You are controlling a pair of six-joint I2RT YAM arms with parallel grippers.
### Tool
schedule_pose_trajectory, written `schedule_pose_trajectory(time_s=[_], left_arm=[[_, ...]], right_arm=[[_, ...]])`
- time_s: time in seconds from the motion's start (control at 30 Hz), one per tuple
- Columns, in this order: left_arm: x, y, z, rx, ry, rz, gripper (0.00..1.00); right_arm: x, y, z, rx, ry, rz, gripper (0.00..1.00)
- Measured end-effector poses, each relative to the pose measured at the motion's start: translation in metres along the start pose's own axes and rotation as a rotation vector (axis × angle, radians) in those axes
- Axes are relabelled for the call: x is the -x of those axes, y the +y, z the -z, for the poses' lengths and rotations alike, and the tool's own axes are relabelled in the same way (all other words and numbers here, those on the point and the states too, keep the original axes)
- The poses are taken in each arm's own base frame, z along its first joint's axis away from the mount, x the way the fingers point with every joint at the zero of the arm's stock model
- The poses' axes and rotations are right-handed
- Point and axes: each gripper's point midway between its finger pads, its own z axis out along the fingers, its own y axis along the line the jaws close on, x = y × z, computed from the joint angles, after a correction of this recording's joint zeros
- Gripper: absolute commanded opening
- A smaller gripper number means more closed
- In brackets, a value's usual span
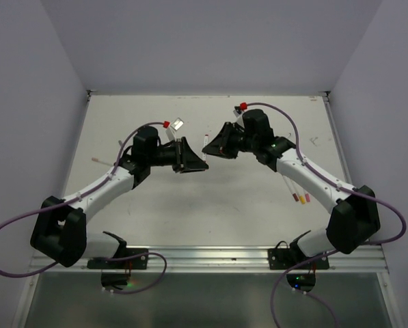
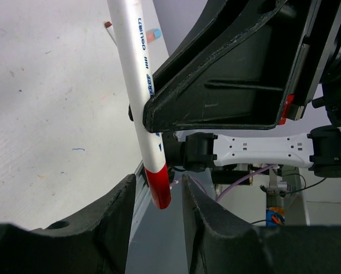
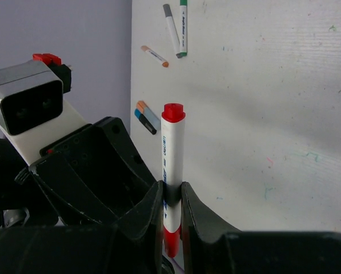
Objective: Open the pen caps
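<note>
My right gripper (image 3: 171, 197) is shut on the white barrel of a pen (image 3: 173, 151) and holds it above the table. The pen's red cap (image 2: 159, 185) points toward my left gripper (image 2: 157, 197). That gripper's fingers stand on either side of the cap, with a narrow gap on each side, so it is open and not touching. In the top view the two grippers meet at mid-table, left gripper (image 1: 192, 156) facing right gripper (image 1: 216, 147), with the pen (image 1: 205, 142) between them. The cap's end (image 3: 171, 242) shows below the right fingers.
Grey and green markers (image 3: 176, 28) lie at the far edge, with an orange-tipped one (image 3: 155, 55) and orange and blue ones (image 3: 144, 116) nearer. Several pens (image 1: 296, 193) lie beside the right arm. A pink-tipped pen (image 1: 100, 161) lies left of the left arm.
</note>
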Motion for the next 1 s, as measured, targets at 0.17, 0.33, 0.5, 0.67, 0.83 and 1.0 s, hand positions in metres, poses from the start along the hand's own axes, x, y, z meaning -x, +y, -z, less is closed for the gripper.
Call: schedule_pose_trajectory(time_s=[0.17,0.33,0.5,0.67,0.83,1.0], left_arm=[[-0.002,-0.003,-0.001,-0.014,0.009,0.013,0.06],[-0.004,0.004,-0.002,0.000,0.015,0.034,0.00],[-0.005,0.019,-0.005,0.063,0.018,0.075,0.00],[-0.002,0.042,-0.006,0.213,0.003,0.079,0.00],[0.010,0.048,-0.004,0.242,-0.072,-0.035,0.00],[0.011,0.050,0.003,0.134,-0.180,-0.035,0.00]], right_arm=[[0.000,0.003,-0.002,0.015,-0.003,-0.009,0.00],[-0.001,0.001,-0.004,0.019,-0.002,-0.008,0.00],[-0.001,-0.013,-0.013,-0.022,-0.007,0.015,0.00],[0.003,-0.031,-0.027,-0.129,-0.039,0.081,0.00],[0.013,-0.022,-0.047,-0.085,0.001,0.120,0.00],[0.010,-0.013,-0.055,0.014,0.085,0.103,0.00]])
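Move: The pen's red cap sits right between my left hand's open fingertips, practically at the hand point. The pen's white body runs forward from it, roughly level: its far end is some 9 cm ahead of my left hand, and the right gripper's tips, already shut on the body, are about 5 cm ahead. From my right hand the cap lies about 5 cm back, with no clear sideways or height offset. I shut my left fingers from not quite half open and pinch the red cap from both sides, while my right hand keeps its hold on the white body. With the cap gripped, both hands sink together about 4 cm, then swing some 3 cm forward and to my left, turning slightly counter-clockwise. ##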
